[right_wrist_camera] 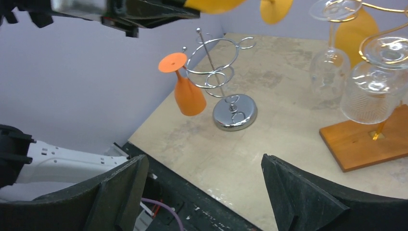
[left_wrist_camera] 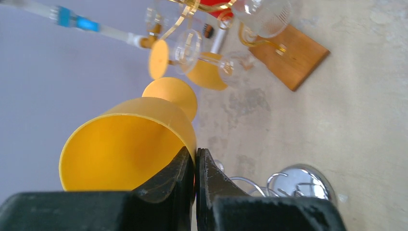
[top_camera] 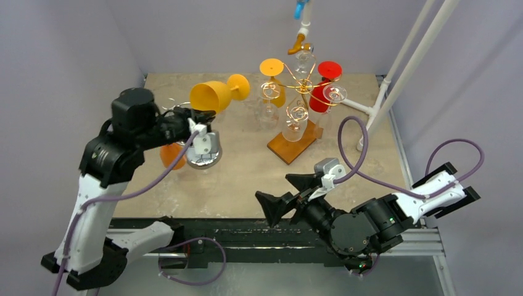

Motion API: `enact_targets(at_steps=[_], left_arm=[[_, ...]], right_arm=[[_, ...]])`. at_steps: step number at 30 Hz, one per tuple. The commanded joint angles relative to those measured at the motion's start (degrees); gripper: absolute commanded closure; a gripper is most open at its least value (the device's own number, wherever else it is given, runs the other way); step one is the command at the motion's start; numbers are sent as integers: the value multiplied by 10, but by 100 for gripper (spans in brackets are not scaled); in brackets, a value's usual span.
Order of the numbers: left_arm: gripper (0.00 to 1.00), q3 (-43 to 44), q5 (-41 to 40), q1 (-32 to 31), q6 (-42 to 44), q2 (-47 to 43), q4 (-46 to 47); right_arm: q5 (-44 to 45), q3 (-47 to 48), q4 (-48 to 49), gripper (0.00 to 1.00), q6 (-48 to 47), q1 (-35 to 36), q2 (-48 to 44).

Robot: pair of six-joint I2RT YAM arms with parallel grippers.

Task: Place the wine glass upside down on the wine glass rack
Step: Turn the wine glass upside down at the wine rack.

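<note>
A yellow wine glass [top_camera: 213, 95] is held on its side in the air, bowl to the left and foot to the right. My left gripper [top_camera: 195, 116] is shut on the bowl's rim, one finger inside the bowl [left_wrist_camera: 125, 149] and one outside. Just below it stands a chrome wire wine glass rack [top_camera: 203, 157] with a round base [left_wrist_camera: 300, 180]. An orange glass [right_wrist_camera: 188, 96] hangs upside down from it. My right gripper [right_wrist_camera: 204, 159] is open and holds nothing, high over the table's near edge [top_camera: 274, 188].
A gold wire rack on a wooden base [top_camera: 293, 145] stands mid-table, with clear, yellow and red glasses [top_camera: 321, 95] hanging from it. White pipes [top_camera: 395, 80] lean at the back right. A dark rail [top_camera: 247, 225] runs along the near edge.
</note>
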Motion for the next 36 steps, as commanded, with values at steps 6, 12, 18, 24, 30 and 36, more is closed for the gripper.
enact_targets(at_steps=[6, 12, 18, 24, 30, 36], left_arm=[[100, -79, -27, -3, 4, -203, 291], [100, -133, -9, 9, 111, -274, 368], [100, -201, 60, 36, 257, -326, 432], [100, -235, 100, 47, 357, -353, 439], [100, -264, 127, 47, 460, -372, 415], [100, -287, 133, 48, 528, -380, 406]], right_arm=[[-270, -56, 400, 1, -32, -131, -11], [-447, 14, 572, 1, -89, -176, 70], [-552, 66, 667, 1, -94, -212, 145], [-613, 117, 640, 1, -53, -250, 179], [-631, 135, 626, 1, -40, -283, 196], [-668, 155, 626, 1, -11, -320, 222]])
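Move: The yellow wine glass is already pinched by its rim in the left hand, its middle about 6 cm ahead and 4 cm right of that hand at finger height. The right hand's open fingers, where it is being taken, wait some 18 cm back and 17 cm right, about level. The silver rack stands roughly 10 cm ahead, 9 cm left and 22 cm below the left hand; its orange glass hangs 2 cm back, 14 cm left. From the right hand the yellow glass lies about 24 cm ahead and 13 cm left, level. The yellow wine glass, still pinched at the rim, is carried up and back about 15 cm each and a little left by the left hand, whose wrist meanwhile tips the fingers upward through some 80 degrees. The right hand, kept wide open, rises and swings left to meet it, rolling left side up and turning counter-clockwise, until its fingers come to the bowl. ##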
